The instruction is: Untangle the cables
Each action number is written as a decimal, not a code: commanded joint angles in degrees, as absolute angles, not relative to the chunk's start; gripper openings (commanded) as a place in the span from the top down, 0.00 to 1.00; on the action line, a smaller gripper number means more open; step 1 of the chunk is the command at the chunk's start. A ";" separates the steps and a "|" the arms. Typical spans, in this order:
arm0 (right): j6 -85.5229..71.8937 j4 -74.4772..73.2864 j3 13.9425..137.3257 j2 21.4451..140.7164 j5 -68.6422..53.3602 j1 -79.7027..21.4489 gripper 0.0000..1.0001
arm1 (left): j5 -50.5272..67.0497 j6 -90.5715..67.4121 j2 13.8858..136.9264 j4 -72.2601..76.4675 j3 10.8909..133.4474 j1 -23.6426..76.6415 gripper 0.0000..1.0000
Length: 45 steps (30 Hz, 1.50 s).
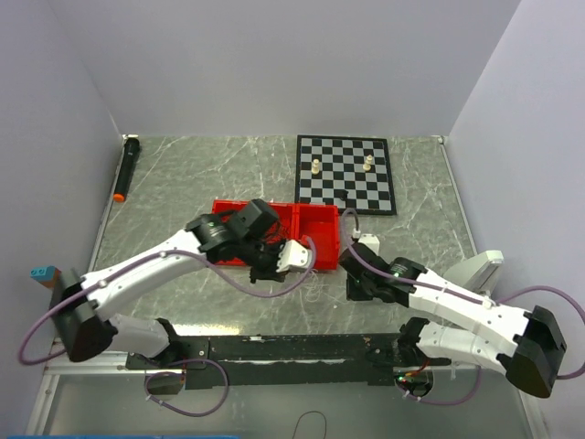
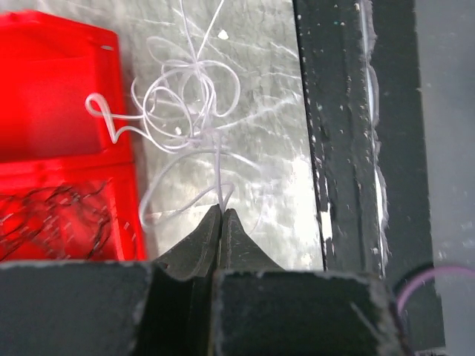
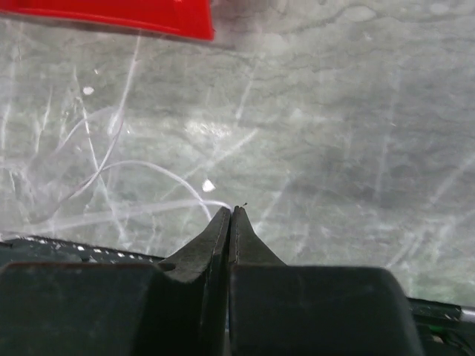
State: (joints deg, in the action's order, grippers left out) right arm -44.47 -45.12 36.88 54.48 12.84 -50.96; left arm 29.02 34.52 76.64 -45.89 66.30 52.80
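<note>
The white cable (image 2: pixel 185 104) lies in a loose knot of loops on the marble table just off the red tray (image 2: pixel 59 111). My left gripper (image 2: pixel 222 210) is shut on two strands running down from that knot. It sits at the tray's front edge in the top view (image 1: pixel 309 265). A bunch of black cable (image 2: pixel 52 219) rests inside the tray. My right gripper (image 3: pixel 231 211) is shut low over the table, with a white cable (image 3: pixel 148 167) strand running in from the left and ending at its tips. In the top view the right gripper (image 1: pixel 349 285) is right of the left one.
A chessboard (image 1: pixel 345 174) with two pale pieces stands behind the tray. A black marker (image 1: pixel 126 169) with an orange tip lies along the left wall. The black rail (image 2: pixel 341 148) at the table's near edge runs close to the left gripper. A blue block (image 1: pixel 43 273) sits at far left.
</note>
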 commanded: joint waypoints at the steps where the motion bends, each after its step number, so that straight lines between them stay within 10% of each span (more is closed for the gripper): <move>1: -43.50 -43.68 37.00 58.79 15.38 -49.75 1.00 | 26.29 37.27 69.54 -60.28 72.06 52.65 0.99; 45: -38.59 -50.19 52.11 32.61 29.00 -9.06 1.00 | -20.38 57.74 38.14 -78.75 38.77 52.56 0.99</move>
State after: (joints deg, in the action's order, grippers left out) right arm -42.17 -52.12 46.98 33.93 26.11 -12.64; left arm -14.79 55.96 38.13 -76.07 43.29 52.69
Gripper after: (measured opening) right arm 0.010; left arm 0.021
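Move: Both hands already hold the white cable, and its loose tangle lies on the table between them. From the left hand the tangle is about 12 cm to the right, 3 cm ahead and 14 cm below, with the red box's middle some 17 cm ahead and 2 cm right. From the right hand the tangle is about 11 cm left, 3 cm ahead and 5 cm below, the red box's middle 17 cm ahead and 22 cm left, and the white plastic stand roughly 30 cm right and 4 cm ahead. The two hands draw the white cable apart sideways, fingers staying shut on it: the left hand sweeps about 25 cm left, away from the tangle's place, climbing first and then sinking to just below its starting height, while its fingers swing from slanting right to pointing nearly straight down. The right hand dips a little as it eases forward, then pulls some 15 cm right towards the white plastic stand while rising and still edging forward, its wrist turning clockwise and its fingertips tilting up. ##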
